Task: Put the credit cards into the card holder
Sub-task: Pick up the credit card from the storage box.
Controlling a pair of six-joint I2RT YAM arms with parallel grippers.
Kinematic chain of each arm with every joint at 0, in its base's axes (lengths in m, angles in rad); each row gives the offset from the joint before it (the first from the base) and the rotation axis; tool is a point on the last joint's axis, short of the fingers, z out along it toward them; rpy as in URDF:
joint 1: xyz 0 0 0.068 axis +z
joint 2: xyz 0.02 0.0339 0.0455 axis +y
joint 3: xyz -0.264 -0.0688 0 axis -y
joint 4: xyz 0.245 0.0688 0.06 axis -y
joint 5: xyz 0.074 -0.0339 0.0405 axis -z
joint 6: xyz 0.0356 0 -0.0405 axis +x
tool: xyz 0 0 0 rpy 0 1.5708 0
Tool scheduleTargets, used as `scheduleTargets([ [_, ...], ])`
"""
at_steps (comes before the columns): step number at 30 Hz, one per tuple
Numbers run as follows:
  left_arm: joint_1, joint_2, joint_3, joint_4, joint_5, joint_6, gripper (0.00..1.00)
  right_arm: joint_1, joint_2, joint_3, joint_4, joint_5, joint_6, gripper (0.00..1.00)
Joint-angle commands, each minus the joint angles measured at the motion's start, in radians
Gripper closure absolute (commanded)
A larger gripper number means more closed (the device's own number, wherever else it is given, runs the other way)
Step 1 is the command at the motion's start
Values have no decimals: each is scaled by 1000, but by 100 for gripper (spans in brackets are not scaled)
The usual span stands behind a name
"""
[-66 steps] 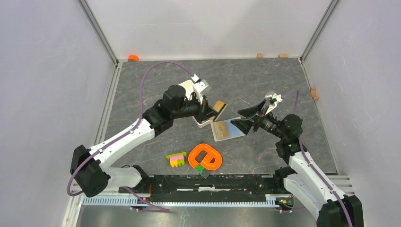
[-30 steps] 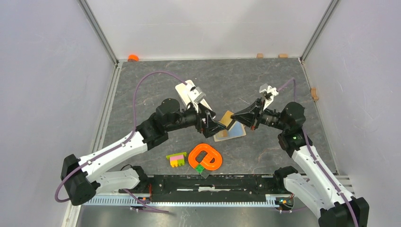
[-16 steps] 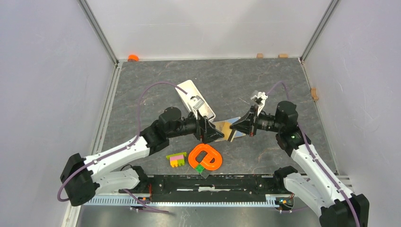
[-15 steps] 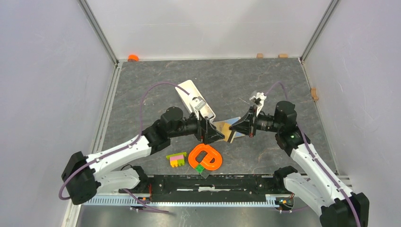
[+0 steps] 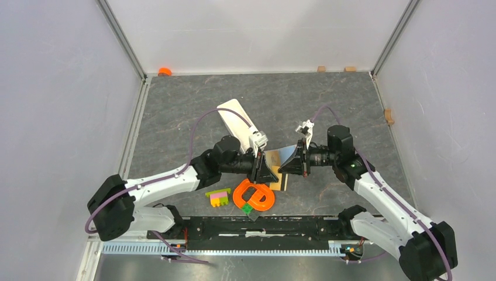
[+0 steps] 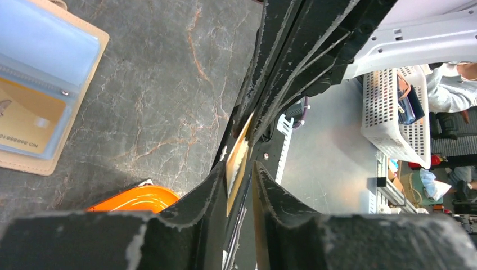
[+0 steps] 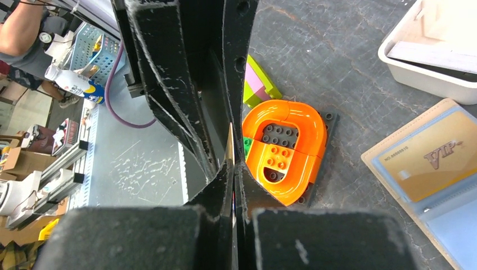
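Note:
The beige card holder lies open on the table in the left wrist view (image 6: pixel 84 79) and the right wrist view (image 7: pixel 377 149). A gold card sits in one of its clear blue sleeves. From above, its blue sleeve (image 5: pixel 281 154) shows under the two grippers. My right gripper (image 5: pixel 290 163) (image 7: pixel 232 163) is shut on an orange-gold credit card (image 7: pixel 229 143), seen edge-on. My left gripper (image 5: pixel 270 171) (image 6: pixel 241 166) faces it tip to tip. Its jaws stand a little apart around the same card (image 6: pixel 236 169), which leans on one finger. No separate light blue card shows.
An orange curved toy piece (image 5: pixel 254 195) on a black brick lies just in front of the grippers. Pink-yellow-green bricks (image 5: pixel 219 197) lie to its left. A long white tray (image 5: pixel 238 120) sits behind the left gripper. Small items line the far wall.
Both grippers have come together over the card holder, toward the near middle. The gold card that my left gripper carried from the tray is now pinched by my right gripper.

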Motion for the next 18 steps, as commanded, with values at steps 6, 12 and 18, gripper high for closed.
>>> scheduleTargets([
  [6,-13,-11,-45,85,-6,-47,98,7,18,46,17,88,-22,82],
  [12,-14,-2,-154,248,-160,-223,98,-7,-7,47,-53,434,-52,31],
  [18,-49,93,-194,377,-309,-342,98,-43,51,43,-121,908,-63,32],
])
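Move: The credit card, pinched in the right hand, already sits between the left hand's open fingers: its middle is about 2 cm right of the left hand, level in depth and height. The card holder lies some 10 cm ahead, 6 cm right and 12 cm below the left hand; the orange block ring about 5 cm back, 6 cm left and 12 cm down. From the right hand the card's middle is 3 cm back, 2 cm left and 1 cm down. Left pinches the credit card, then sinks 5 cm; right lets go and moves 8 cm forward, turning clockwise. ##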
